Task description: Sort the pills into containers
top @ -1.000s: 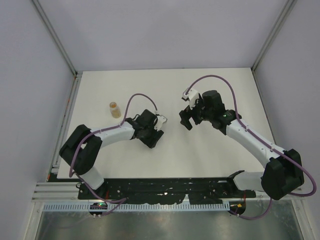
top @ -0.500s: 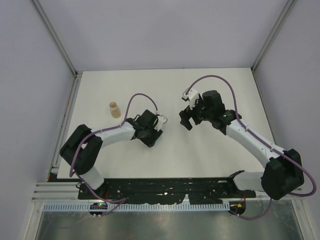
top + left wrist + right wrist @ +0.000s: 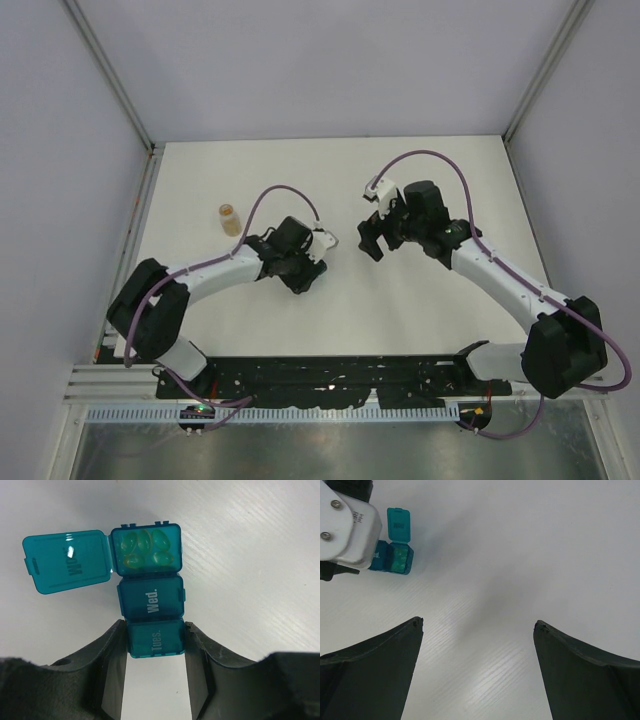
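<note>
The containers (image 3: 151, 602) are a teal strip of three joined compartments held just above the white table. The far compartment stands open, its lid (image 3: 67, 562) swung out to the left, and several pills (image 3: 146, 549) lie inside. The "Wed." and "Tues." lids are down. My left gripper (image 3: 155, 625) is shut on the "Tues." end, one finger against each side. In the top view the left gripper (image 3: 305, 272) covers the strip. The right wrist view shows the containers (image 3: 392, 560) far off at upper left. My right gripper (image 3: 478, 624) is open above bare table with nothing between its fingers.
A small clear tan vial (image 3: 231, 219) stands upright on the table, beyond the left arm. The right gripper (image 3: 372, 238) hovers to the right of the left one. Enclosure walls and posts line the table's back and sides.
The left jaws have closed in onto the near end of the strip, and the left arm has shifted slightly. The right arm has not moved.
</note>
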{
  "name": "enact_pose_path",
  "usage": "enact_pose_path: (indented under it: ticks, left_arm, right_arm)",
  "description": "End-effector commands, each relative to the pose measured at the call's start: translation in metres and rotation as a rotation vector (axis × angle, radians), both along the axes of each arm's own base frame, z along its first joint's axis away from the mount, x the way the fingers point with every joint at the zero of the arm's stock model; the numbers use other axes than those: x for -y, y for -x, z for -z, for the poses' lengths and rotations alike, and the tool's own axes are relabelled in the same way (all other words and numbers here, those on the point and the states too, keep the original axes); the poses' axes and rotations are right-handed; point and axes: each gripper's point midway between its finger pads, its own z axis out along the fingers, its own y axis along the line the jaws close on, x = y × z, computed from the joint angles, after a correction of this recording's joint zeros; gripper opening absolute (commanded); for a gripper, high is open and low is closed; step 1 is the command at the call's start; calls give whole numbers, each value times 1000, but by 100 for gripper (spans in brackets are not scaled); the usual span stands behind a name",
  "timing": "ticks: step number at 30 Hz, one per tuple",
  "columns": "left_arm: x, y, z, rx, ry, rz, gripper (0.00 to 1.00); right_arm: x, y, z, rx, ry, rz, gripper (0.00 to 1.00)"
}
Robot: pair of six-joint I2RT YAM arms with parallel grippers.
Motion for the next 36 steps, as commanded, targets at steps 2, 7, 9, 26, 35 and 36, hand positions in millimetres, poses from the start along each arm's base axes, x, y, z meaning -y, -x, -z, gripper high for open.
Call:
enact_pose_path:
  ticks: [2,7,9,26,35,36]
  left_arm:
    - [12,9,-39,65,89,151,0]
    - [15,27,-62,50,147,257,0]
    - [14,34,-71,49,157,291,0]
    - [-1,74,-146,108,233,465,0]
    - [1,74,-152,116,236,456,0]
    - [2,74,-153,118,240,458,0]
  right_arm:
    - [-6,-8,-9,8,-39,6,95]
    - [-14,-7,-14,-23,-75,-14,95]
    - [-21,-2,-15,-54,-104,-42,95]
    - [-91,72,-65,-282,-375,-576,99]
    - [-122,93,-65,-306,-368,-685,100]
    - [-124,96,-64,-309,-366,-693,100]
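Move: The left hand already grips the pill box by its Tues. end. The open Mon. compartment of pills sits about 4 cm ahead and 3 cm right of that hand, its lid spread about 6 cm ahead and 1 cm right. The empty right gripper is 7 cm ahead, 16 cm right and 13 cm higher. From the right hand, the box's middle lies roughly 14 cm left, 5 cm back and 14 cm below. Still pinching the box's Tues. end, the left hand carries it up about 13 cm while drawing back some 7 cm, turning clockwise about 25 degrees. The wide-open right gripper dips slightly, then sweeps left and back towards the box, about 11 and 9 cm, rising 5 cm and swinging counter-clockwise until its fingers point left, nearly level. It comes close to the Mon. compartment; no touch can be seen. ##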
